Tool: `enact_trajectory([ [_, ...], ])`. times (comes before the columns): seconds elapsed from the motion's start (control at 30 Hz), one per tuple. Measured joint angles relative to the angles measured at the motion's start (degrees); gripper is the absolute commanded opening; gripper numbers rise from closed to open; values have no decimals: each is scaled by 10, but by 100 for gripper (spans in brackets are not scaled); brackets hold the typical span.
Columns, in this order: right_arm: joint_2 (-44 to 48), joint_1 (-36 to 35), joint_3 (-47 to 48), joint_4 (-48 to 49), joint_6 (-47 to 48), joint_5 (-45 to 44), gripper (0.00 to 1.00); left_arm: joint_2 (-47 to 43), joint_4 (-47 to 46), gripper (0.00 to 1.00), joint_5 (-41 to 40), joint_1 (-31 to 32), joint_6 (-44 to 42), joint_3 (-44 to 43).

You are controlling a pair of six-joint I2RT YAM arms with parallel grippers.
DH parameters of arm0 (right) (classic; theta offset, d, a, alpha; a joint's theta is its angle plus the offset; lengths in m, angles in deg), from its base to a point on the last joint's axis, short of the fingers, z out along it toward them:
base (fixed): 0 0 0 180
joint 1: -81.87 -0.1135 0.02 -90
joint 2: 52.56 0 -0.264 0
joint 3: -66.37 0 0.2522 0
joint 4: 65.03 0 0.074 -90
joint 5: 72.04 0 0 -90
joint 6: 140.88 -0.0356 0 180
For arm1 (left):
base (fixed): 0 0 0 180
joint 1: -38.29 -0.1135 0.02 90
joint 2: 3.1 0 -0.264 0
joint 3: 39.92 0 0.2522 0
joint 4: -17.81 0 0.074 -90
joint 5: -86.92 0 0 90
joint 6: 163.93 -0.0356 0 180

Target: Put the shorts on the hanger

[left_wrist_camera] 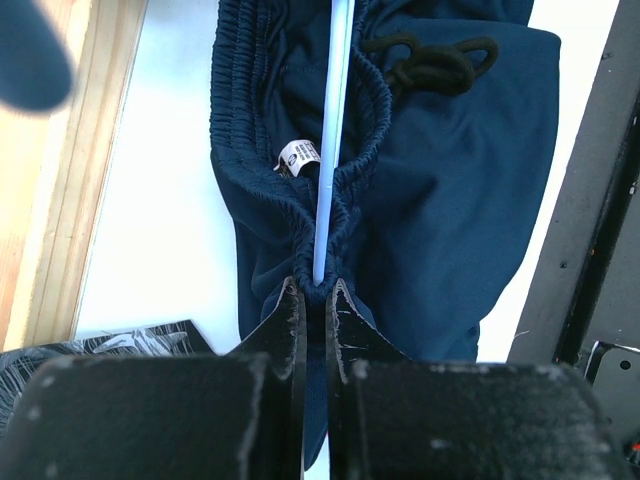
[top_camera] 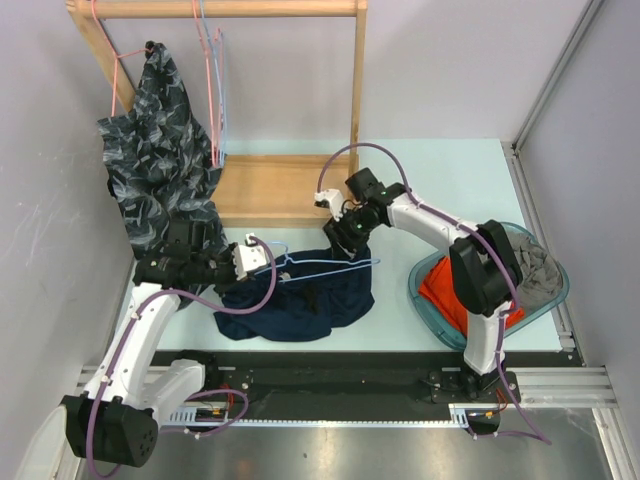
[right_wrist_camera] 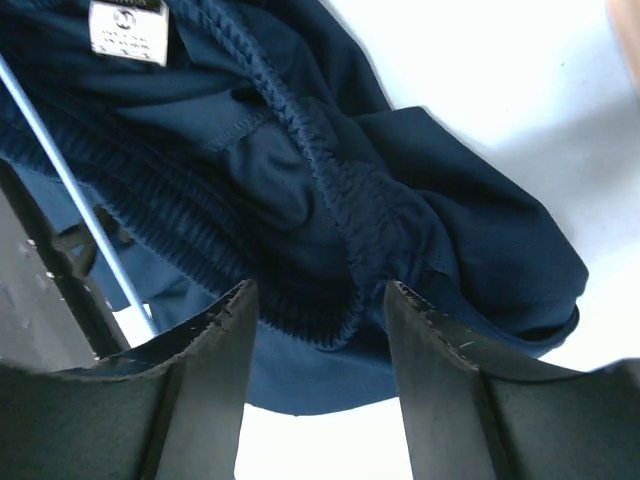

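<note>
The navy-blue shorts (top_camera: 300,297) lie bunched on the table between the arms. The thin light-blue hanger (top_camera: 325,265) has only its left end in their elastic waistband. My left gripper (top_camera: 263,265) is shut on the left end of the waistband; in the left wrist view the hanger rod (left_wrist_camera: 335,120) comes out of the fabric (left_wrist_camera: 450,200) right at the fingertips (left_wrist_camera: 318,290), near the white label (left_wrist_camera: 298,155). My right gripper (top_camera: 340,238) is open at the shorts' right end; its jaws (right_wrist_camera: 320,290) straddle the waistband (right_wrist_camera: 330,180) and are closing. The rod (right_wrist_camera: 70,190) shows at the left.
A wooden rack (top_camera: 270,190) stands at the back left with a leaf-print garment (top_camera: 160,150) and pink hangers (top_camera: 208,70). A teal basin (top_camera: 416,290) at the right holds an orange garment (top_camera: 445,285) and a grey one (top_camera: 540,270). A black rail (top_camera: 350,365) runs along the near edge.
</note>
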Motion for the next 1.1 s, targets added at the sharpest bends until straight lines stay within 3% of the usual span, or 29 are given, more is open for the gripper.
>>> enact_trajectory([
  [0.13,-9,-1,-5,0,1,-11,5,1,0,0,-4,0,2,0],
  [0.17,-11,2,-7,0,-2,-14,0,1,0,0,-6,0,2,0],
  [0.87,101,116,-35,-77,19,-20,0,88,-43,0,-17,-51,-1,-8],
  [1.1,139,107,-36,-84,30,-10,0,118,-41,0,-18,-37,-6,-44],
])
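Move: Just under the right fingers, some 2 cm down and 1 cm right, lies the right end of the shorts' waistband. The hanger's right end is about 3 cm back and 6 cm right of that hand, roughly level with it; the rack base's near corner is 7 cm ahead, 5 cm below. For the left hand, which holds the other end, the waistband's right end is about 24 cm right, 5 cm ahead, 6 cm below. Dipping slightly, the right hand shuts on the waistband's right end, drags it some 9 cm right over the hanger's end and rises about 6 cm from the start, turning some 10 degrees clockwise and easing back left slightly at the end. The left hand keeps its pinch on waistband and hanger, shifting about 5 cm forward and a little left. ##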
